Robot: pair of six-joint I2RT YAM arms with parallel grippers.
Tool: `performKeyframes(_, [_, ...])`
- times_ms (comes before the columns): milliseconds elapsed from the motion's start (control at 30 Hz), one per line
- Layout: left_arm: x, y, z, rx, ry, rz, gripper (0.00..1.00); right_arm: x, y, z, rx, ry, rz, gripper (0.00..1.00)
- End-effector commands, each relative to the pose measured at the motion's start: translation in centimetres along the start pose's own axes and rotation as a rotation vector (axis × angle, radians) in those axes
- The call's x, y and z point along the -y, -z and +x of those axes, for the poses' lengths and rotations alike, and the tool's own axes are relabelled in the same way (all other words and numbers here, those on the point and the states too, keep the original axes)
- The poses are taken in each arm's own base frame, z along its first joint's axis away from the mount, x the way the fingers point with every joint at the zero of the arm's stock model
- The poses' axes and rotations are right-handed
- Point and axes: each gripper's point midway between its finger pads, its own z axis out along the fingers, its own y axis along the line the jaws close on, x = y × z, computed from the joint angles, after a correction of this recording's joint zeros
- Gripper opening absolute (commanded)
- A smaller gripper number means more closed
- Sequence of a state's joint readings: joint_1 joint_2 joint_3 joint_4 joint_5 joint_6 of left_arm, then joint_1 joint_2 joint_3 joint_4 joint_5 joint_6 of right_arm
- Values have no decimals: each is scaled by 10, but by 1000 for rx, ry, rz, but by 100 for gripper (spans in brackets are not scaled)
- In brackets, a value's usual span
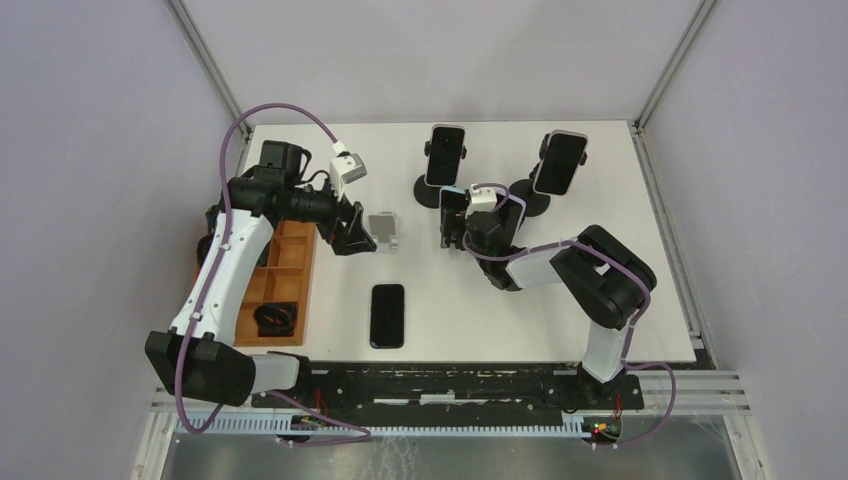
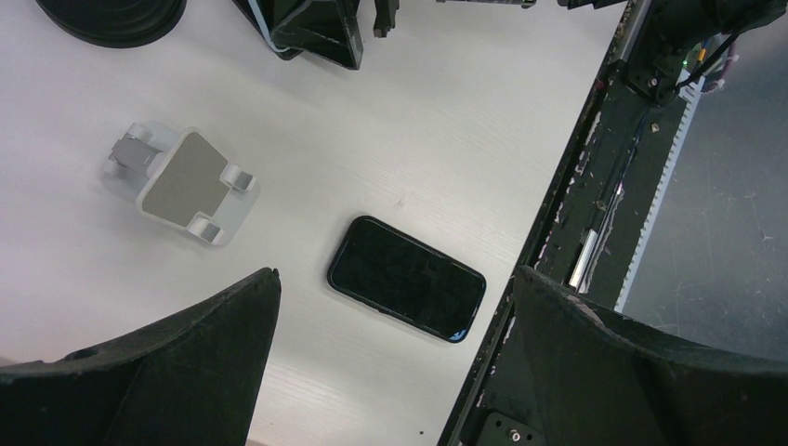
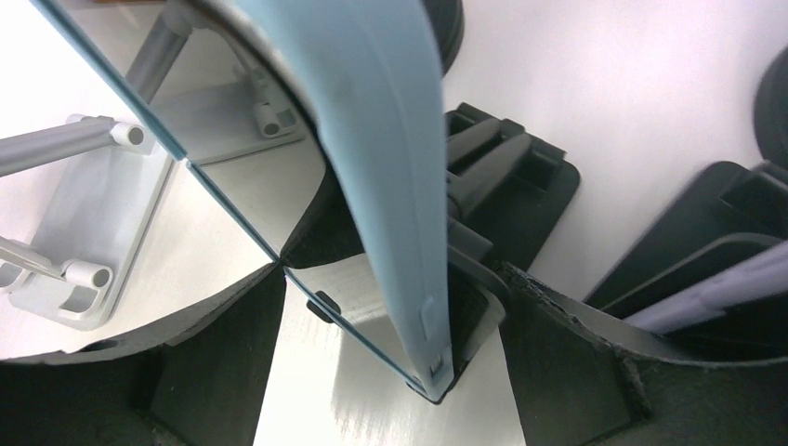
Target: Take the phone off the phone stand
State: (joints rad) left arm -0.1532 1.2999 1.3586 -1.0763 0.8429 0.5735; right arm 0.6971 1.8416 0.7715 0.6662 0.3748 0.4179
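Observation:
A light-blue-edged phone stands tilted in a small black phone stand at mid-table. My right gripper is open and straddles the phone. Its left fingertip is at the screen glass and its right finger is behind the stand's cradle. My left gripper hangs open over the table with nothing between its fingers. A black phone lies flat below it, near the front edge. Beside it is a bare white-and-grey phone stand.
Two more phones sit on round black stands at the back. An orange compartment tray lies at the table's left edge, partly under my left arm. The table's metal front rail runs close to the flat phone.

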Motion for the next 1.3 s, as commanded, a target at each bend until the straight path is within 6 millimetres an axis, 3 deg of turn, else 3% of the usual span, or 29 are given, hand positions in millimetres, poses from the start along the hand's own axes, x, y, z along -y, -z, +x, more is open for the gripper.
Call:
performKeyframes(0, [0,2,-8,10,-47,3,100,-17,-15,-22,55,-11,-95,85])
performKeyframes(367, [-1,0,-6,4,-40,6,100,-37,-24,-33,86,-17,-168,68])
performKeyframes(633, [-2,0,-4,-2,-45,1,100,-32,-26,-30,87,-24,-144,49])
performKeyframes(700, [-2,0,-3,-3,-42,3,100,-33,-23,-32,103,-33,-154,40])
performKeyframes(833, [-2,0,-4,0,-43,5,100,-37,-18,-38,131,-41,-187,12])
performKeyframes(900, [-2,0,-4,1,-46,4,100,-41,-15,-40,134,-39,-207,5])
performKeyframes(1100, [1,1,-3,-1,-44,11,100,-67,8,-46,138,-48,-378,0])
performKeyframes(1267, [9,3,-2,6,-46,33,100,-113,57,-44,128,-45,-657,0])
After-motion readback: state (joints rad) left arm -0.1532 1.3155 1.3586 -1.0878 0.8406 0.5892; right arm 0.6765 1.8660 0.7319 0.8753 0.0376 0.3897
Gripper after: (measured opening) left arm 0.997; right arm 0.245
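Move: The blue phone on its stand is roughly 4 cm left and 2 cm ahead of the right hand, its middle slightly higher. The lilac phone stands about 6 cm right of this hand and 1 cm ahead; the black phone on the round stand is some 9 cm ahead, 10 cm left and 8 cm higher. From the left hand, the blue phone lies about 14 cm ahead, 23 cm right and 18 cm lower. Right hand slides some 4 cm left, closes on blue phone and stand plate, then draws back about 3 cm. ##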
